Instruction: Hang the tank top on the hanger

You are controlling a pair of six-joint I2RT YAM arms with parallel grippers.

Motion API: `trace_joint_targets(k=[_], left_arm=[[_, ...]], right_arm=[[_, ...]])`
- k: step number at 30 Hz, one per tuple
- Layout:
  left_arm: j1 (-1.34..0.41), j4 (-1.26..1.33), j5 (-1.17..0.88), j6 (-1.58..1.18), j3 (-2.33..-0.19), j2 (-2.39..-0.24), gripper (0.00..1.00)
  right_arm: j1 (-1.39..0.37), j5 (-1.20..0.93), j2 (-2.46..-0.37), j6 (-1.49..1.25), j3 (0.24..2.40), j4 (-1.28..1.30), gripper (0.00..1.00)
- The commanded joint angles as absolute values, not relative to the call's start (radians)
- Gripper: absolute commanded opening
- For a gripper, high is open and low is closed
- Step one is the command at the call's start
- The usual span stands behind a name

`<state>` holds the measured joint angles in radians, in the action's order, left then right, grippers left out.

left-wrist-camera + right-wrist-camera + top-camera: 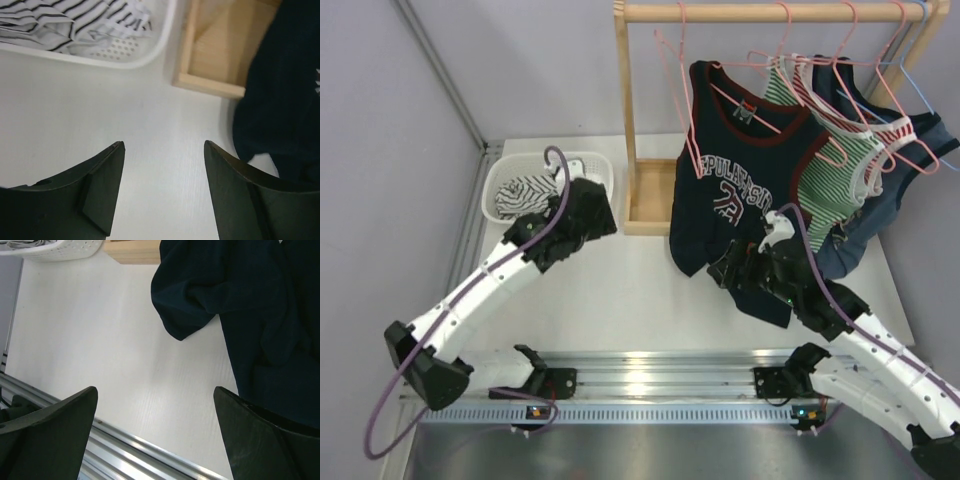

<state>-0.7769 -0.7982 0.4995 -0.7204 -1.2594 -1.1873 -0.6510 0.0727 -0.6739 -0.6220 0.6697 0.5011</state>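
Note:
The tank top [522, 194], white with thin dark stripes, lies crumpled in a white basket [500, 172] at the back left; the left wrist view has the tank top [65, 25] at its upper left. My left gripper [598, 214] hovers open just right of the basket, its jaws [164, 146] wide apart over bare table. An empty pink hanger [688, 120] hangs at the left end of the wooden rack's rod. My right gripper [732, 270] is open and empty by the hem of a hanging navy top [740, 170], which also fills the right of the right wrist view [240, 300].
The wooden rack [630, 120] stands at the back with its base tray [220, 60] on the table. It carries the navy top, a green-and-white striped top [835, 165] and a light blue hanger [920, 80]. An aluminium rail [650, 365] runs along the near edge.

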Motion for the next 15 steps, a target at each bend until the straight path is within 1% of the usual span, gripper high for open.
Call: trace_joint_targets(k=[1, 2, 3, 6, 8, 11, 12, 14, 15], left_arm=[[-0.615, -0.733, 0.421, -0.643, -1.356, -1.276, 0.7], [-0.583, -0.732, 0.469, -0.62, -1.38, -1.305, 0.72], [-0.548, -0.726, 0.486, -0.611, -1.432, -1.381, 0.73], [-0.388, -0.724, 0.476, -0.63, -1.514, -1.542, 0.72], [-0.277, -0.686, 0.449, -0.638, -1.532, -1.603, 0.72], [-0.159, -0.669, 0.443, -0.65, -1.621, -1.725, 0.71], [-0.138, -0.669, 0.433, -0.649, -1.65, -1.799, 0.7], [-0.114, -0.609, 0.376, -0.583, -1.716, -1.867, 0.67], [-0.114, -0.6, 0.377, -0.568, -1.742, -1.934, 0.67]], right_arm=[[-0.661, 0.026, -0.686, -0.607, 0.71, 0.451, 1.0], [-0.661, 0.017, -0.686, -0.609, 0.707, 0.446, 1.0], [-0.661, 0.009, -0.69, -0.612, 0.707, 0.443, 1.0], [-0.661, -0.023, -0.704, -0.611, 0.701, 0.431, 1.0], [-0.661, -0.037, -0.713, -0.607, 0.704, 0.434, 1.0], [-0.661, -0.051, -0.71, -0.604, 0.704, 0.442, 1.0], [-0.663, -0.055, -0.71, -0.604, 0.706, 0.442, 1.0], [-0.663, -0.057, -0.707, -0.598, 0.706, 0.448, 1.0], [-0.661, -0.055, -0.704, -0.595, 0.707, 0.452, 1.0]])
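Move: The striped tank top lies crumpled in the white basket, about 22 cm ahead of the left hand, 14 cm to its left and 22 cm below. The wooden base of the rack stands roughly level with the tank top in depth, 21 cm ahead but 14 cm to the hand's right. The dark tank top's nearest lower corner hangs some 22 cm to the right, 3 cm ahead. From the right hand, the striped tank top is about 28 cm ahead and 47 cm left. Towards the striped tank top, still touching nothing, the left hand sweeps quickly forward and left over the white basket, some 25 cm across the table, and sinks about 8 cm, mostly late on. On the way it turns about 30 degrees counter-clockwise and tips slightly further down, its empty fingers staying roughly two thirds open. ##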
